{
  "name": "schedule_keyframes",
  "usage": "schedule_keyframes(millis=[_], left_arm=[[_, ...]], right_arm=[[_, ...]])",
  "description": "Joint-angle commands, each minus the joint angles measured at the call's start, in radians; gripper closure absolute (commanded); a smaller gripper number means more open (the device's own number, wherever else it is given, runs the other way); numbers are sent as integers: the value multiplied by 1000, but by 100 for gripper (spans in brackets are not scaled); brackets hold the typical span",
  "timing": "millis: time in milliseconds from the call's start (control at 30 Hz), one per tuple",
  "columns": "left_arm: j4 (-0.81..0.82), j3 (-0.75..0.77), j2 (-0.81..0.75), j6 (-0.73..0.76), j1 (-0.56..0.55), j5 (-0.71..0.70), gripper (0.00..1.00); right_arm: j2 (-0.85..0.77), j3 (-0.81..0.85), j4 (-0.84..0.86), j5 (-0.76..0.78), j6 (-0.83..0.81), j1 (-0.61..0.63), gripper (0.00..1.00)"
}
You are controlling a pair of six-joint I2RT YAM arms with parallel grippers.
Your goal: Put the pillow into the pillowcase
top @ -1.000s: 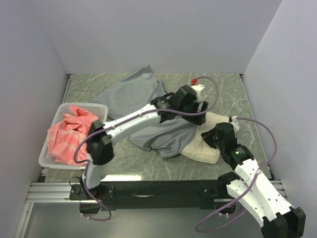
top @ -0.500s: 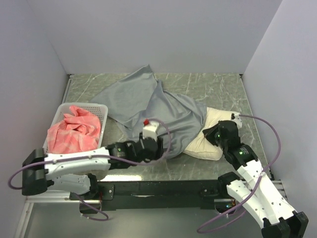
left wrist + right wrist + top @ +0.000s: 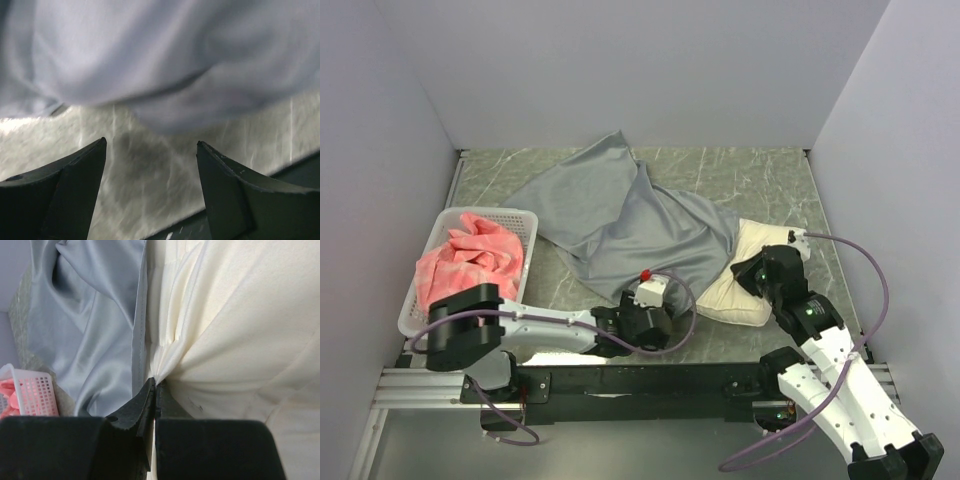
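Observation:
The grey pillowcase (image 3: pixel 630 215) lies crumpled across the middle of the table; its right hem (image 3: pixel 139 325) rests against the cream pillow's (image 3: pixel 748 290) left end. My right gripper (image 3: pixel 752 272) is shut on a pinched fold of the pillow (image 3: pixel 235 330) at that end, fingers (image 3: pixel 145 400) pressed together. My left gripper (image 3: pixel 650 322) sits low by the table's front edge, just before the pillowcase's near fold (image 3: pixel 165 60). It is open (image 3: pixel 151 144), with only marble between its fingers.
A white lattice basket (image 3: pixel 432 245) holding a pink-red checked cloth (image 3: pixel 465 265) stands at the left; its corner (image 3: pixel 32 395) shows in the right wrist view. The table's front edge (image 3: pixel 280 175) runs close under the left gripper. Walls enclose three sides.
The left arm came off the pillowcase near the pillow, dropped to the front edge and slid right. The pillowcase settled flatter. The right gripper kept its hold.

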Motion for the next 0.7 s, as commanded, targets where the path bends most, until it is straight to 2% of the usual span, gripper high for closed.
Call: schedule_keyframes(millis=[0, 167, 233, 267, 300, 333, 433, 467, 500, 533, 567, 667], left_arm=[[28, 92, 103, -93, -2, -148, 20], [25, 135, 185, -143, 4, -266, 23], [-4, 169, 212, -156, 4, -288, 44], [2, 181, 214, -136, 4, -273, 59], [15, 196, 208, -67, -2, -251, 87], [34, 203, 200, -21, -10, -222, 97], [156, 198, 133, 184, -58, 21, 99], [222, 198, 101, 227, -68, 209, 99], [242, 203, 85, 279, -93, 293, 99], [264, 201, 70, 297, -104, 361, 99], [316, 198, 45, 312, -110, 540, 99], [383, 183, 4, 358, -128, 718, 99]], right_arm=[[-38, 78, 78, -18, -3, 6, 100], [-37, 93, 63, -19, -3, 5, 100], [-41, 95, 58, -19, -6, 5, 100], [-47, 98, 57, -18, -6, 6, 100], [-51, 100, 57, -13, -8, 5, 100], [-54, 101, 52, -9, -9, 6, 100], [-61, 101, 51, 13, -16, 6, 100], [-67, 94, 55, 16, -14, 8, 100], [-72, 87, 61, 28, -11, 15, 100], [-78, 69, 73, 36, -3, 19, 100], [-87, 60, 78, 47, 3, 26, 100], [-101, 6, 109, 108, 32, 87, 100]])
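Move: The pillowcase's slack near edge lies just beyond the open left gripper, about 4 cm ahead, 2 cm to its right and 2 cm below. The pillow's bare part sits some 10 cm ahead of this gripper and 23 cm to its right, at roughly its height; the table's front edge is about 9 cm behind. From the right gripper, already pinching the pillow, that slack edge is about 19 cm left, 5 cm back and 12 cm lower. Ease the left gripper forward and slightly down into the pillowcase's near edge, shut the fingers on the cloth, then pull it quickly back over the table's front edge and to the right, about 10 cm back and 8 cm across, rising some 5 cm as the wrist swings clockwise. Keep the right gripper clamped on the pillow, nearly still. ##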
